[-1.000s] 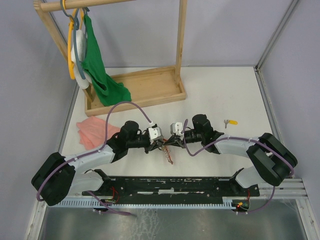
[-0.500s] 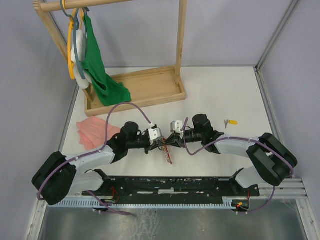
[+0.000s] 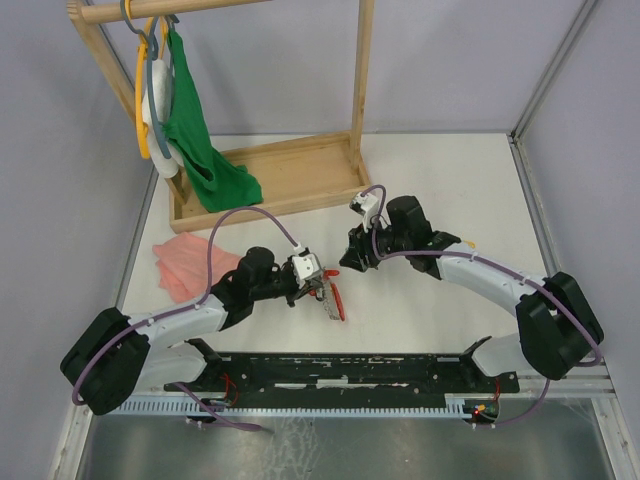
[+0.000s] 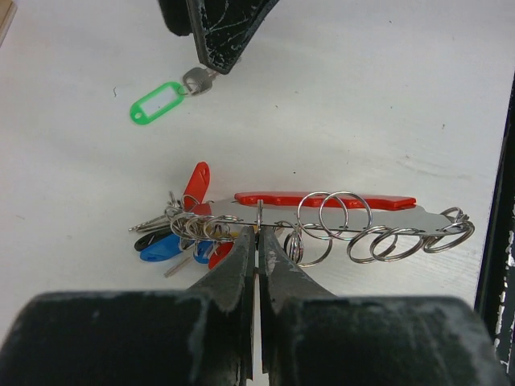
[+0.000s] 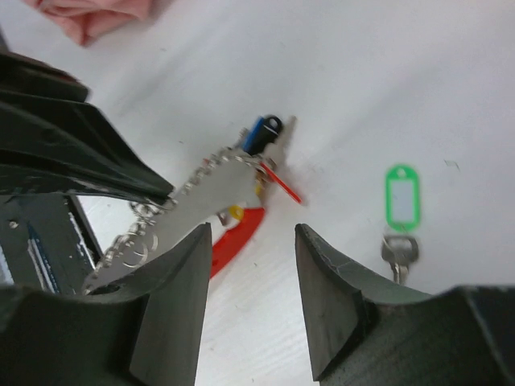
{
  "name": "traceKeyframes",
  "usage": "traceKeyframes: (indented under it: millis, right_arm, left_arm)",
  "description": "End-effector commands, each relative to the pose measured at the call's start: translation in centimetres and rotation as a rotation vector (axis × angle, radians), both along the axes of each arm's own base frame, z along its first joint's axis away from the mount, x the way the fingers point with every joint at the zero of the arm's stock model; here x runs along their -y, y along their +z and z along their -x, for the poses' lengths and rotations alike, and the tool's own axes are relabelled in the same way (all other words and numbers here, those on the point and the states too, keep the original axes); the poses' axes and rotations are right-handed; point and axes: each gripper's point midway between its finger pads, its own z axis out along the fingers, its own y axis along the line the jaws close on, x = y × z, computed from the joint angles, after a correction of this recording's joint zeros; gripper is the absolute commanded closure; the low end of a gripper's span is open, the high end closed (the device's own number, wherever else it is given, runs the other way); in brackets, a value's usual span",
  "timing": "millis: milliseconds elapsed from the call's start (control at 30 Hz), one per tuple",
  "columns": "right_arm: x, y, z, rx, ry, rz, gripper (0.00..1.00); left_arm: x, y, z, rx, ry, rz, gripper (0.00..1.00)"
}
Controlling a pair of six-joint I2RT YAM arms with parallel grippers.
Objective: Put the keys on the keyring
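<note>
The keyring [image 4: 322, 211] is a silver bar strung with several rings, a red strip and a bunch of blue, red and black tagged keys. It shows as a red and silver streak, the keyring [image 3: 334, 300], in the top view. My left gripper [image 4: 257, 235] is shut on one thin ring of it, low over the table. The green-tagged key [image 4: 158, 103] lies loose on the table beyond it, the same green-tagged key [image 5: 401, 198] just right of my right gripper [image 5: 251, 241], which hangs open and empty above. The yellow-tagged key [image 3: 466, 241] peeks out behind the right arm.
A wooden rack [image 3: 300, 175] with hangers and a green cloth [image 3: 200, 140] stands at the back left. A pink cloth [image 3: 185, 265] lies behind the left arm. The black rail [image 3: 350, 370] runs along the near edge.
My right gripper opened, rose and drew back from the keyring. The green-tagged key now lies loose on the table. My left gripper closed on the keyring and shifted slightly nearer.
</note>
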Motion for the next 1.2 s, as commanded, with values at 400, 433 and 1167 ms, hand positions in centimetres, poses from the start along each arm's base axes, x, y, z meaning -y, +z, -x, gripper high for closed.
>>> traceKeyframes:
  millis: [400, 433, 1167]
  right_arm:
    - [5.1, -6.0, -4.0, -0.034, -0.307, 0.554, 0.61]
    - [5.1, -6.0, -4.4, -0.021, -0.318, 0.574, 0.63]
    - [3.7, -10.2, -7.4, 0.026, -0.326, 0.721, 0.75]
  left_arm:
    - [0.6, 0.9, -0.4, 0.014, -0.025, -0.001, 0.97]
    - [0.6, 0.9, -0.4, 0.016, -0.027, -0.003, 0.97]
    - [0.9, 1.1, 0.1, 0.007, -0.070, -0.007, 0.97]
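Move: The key with the green tag lies on the table about 5 cm ahead of the right hand, 5 cm to its right and 12 cm below; its tag is some 3 cm farther out and 2 cm left of the key. The red-handled keyring, still pinched in the left hand, is roughly 7 cm back and 4 cm left of the right hand, 7 cm lower. From the left hand the key is about 12 cm ahead, 11 cm right and 8 cm below. The right hand sinks about 11 cm, forward and right, to the green-tagged key, fingers tipping down and narrowing. ##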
